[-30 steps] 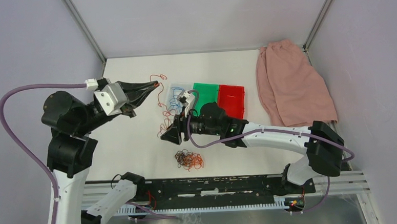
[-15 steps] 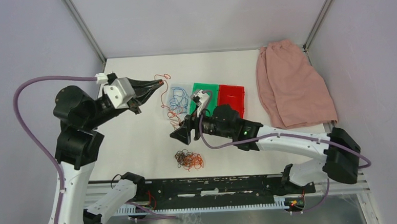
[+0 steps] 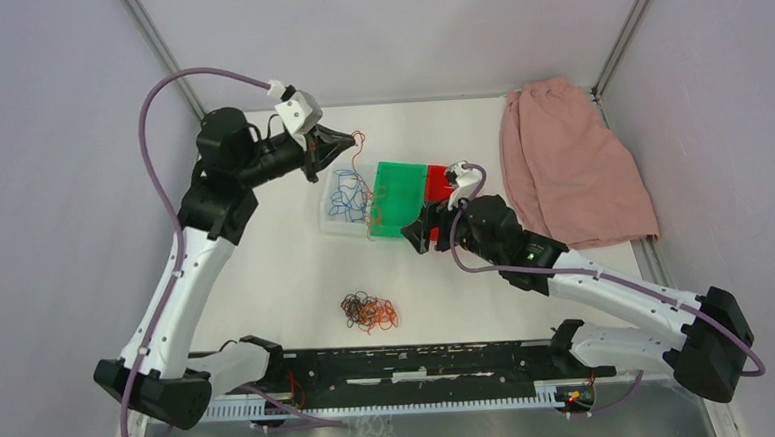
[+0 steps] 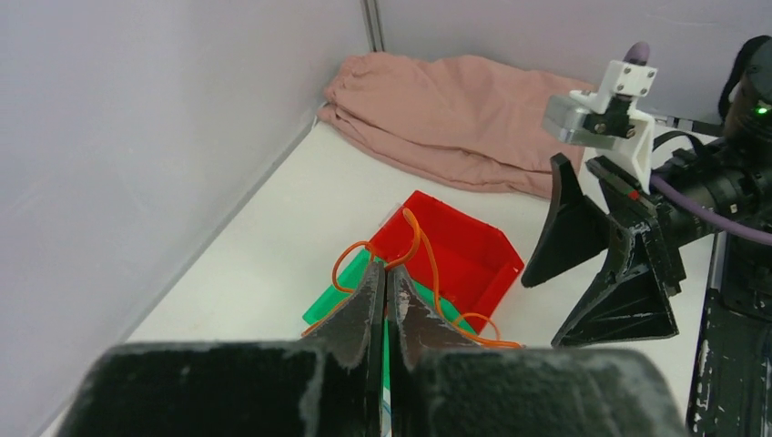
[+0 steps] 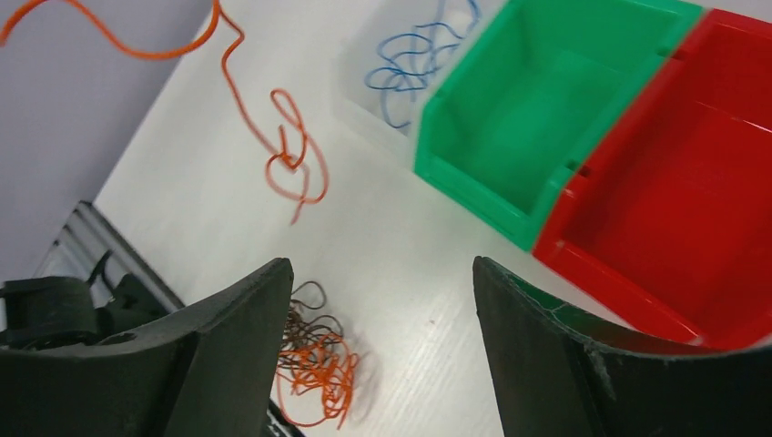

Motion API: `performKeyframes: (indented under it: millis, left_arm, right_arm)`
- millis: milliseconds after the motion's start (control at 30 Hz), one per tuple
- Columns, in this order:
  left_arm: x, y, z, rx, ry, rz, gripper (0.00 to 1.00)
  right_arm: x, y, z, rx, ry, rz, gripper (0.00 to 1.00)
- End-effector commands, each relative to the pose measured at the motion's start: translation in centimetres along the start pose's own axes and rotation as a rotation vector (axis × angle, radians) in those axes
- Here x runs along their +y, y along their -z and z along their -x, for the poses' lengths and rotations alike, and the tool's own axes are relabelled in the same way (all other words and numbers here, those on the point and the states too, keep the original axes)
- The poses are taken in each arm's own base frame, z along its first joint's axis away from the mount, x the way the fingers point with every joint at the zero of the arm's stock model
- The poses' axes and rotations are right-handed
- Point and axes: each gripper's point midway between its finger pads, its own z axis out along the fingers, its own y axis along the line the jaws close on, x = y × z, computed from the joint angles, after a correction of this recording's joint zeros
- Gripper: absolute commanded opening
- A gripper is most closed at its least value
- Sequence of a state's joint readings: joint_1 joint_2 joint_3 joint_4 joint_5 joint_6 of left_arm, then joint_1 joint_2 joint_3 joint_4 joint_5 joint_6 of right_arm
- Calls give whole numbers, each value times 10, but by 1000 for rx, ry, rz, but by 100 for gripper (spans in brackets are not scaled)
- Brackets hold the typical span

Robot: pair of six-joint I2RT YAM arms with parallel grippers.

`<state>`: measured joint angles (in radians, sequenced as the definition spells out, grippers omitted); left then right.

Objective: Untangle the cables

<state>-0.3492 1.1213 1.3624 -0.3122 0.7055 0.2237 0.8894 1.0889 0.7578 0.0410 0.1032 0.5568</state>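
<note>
A tangle of orange and dark cables (image 3: 370, 311) (image 5: 314, 364) lies on the white table near the front. My left gripper (image 3: 351, 139) (image 4: 386, 269) is raised at the back and shut on one orange cable (image 3: 367, 195) (image 4: 428, 273). That cable (image 5: 289, 162) hangs down in curls over the bins. Blue cables (image 3: 347, 193) (image 5: 411, 62) lie in the clear bin (image 3: 330, 220). My right gripper (image 3: 416, 235) (image 5: 382, 309) hovers open and holds nothing, just in front of the green bin (image 3: 402, 183) (image 5: 537, 100), well right of the tangle.
A red bin (image 3: 440, 180) (image 5: 692, 200) (image 4: 455, 250) stands right of the green one, partly hidden by my right arm. A pink cloth (image 3: 571, 164) (image 4: 446, 109) lies at the back right. Grey walls close the left, right and back sides.
My left arm swung down and to the back right, carrying the orange cable over the bins. My right gripper drew back to the right and opened wider.
</note>
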Motion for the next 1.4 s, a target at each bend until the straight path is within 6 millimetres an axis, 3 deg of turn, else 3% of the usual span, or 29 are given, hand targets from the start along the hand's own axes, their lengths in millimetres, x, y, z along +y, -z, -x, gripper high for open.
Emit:
performKeyframes:
  millis: [0,300,467,567,733,900,1067,1367]
  left_arm:
    - [20,-26,-6,-18,28,15,3]
    - [52,-82,-74,122,49,-26,3]
    - [64,-102,-114,222,52,-53,3]
    - [66,-112,-128,257,71,-77,3]
    - [59,-117,-158,339,94,-121,7]
    - [46,-113,-186,430,140,-158,23]
    - [44,-111,-190,453,147,-159,44]
    - [37,-98,-168,462,153,-172,47]
  right_arm:
    - [-35,12,15,-64,-19,-166,79]
    - [-49,26,34,-136,-11,-226,79]
    - [-51,27,40,-156,-16,-234,79]
    - [-52,27,42,-165,-21,-233,80]
    - [-56,25,41,-155,-24,-241,80]
    - [-61,28,44,-155,-25,-255,81]
    - [-61,30,47,-157,-30,-255,81]
    - [-56,23,43,-120,-21,-231,82]
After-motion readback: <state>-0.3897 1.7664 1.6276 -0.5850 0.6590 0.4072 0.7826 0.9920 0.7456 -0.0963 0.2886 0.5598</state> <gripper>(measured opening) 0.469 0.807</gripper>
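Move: The left hand holds the orange cable pinched in its fingertips; the green bin it is taken to lies about 14 cm ahead, 9 cm to its right and some 38 cm below. The clear bin with the blue cable sits roughly 12 cm left of the green one, the red bin about as far to its right. From the right hand, the green bin is some 18 cm ahead, 5 cm left and 18 cm below. The pinch on the orange cable ends over the green bin: the left hand sinks about 20 cm and reaches some 13 cm forward, easing a little right, tilts some 30 degrees to point downwards, then opens its fingers about halfway late in the descent while drawing back slightly. The right hand, empty and still open, withdraws about 7 cm to its right and slightly forward, turning clockwise. ##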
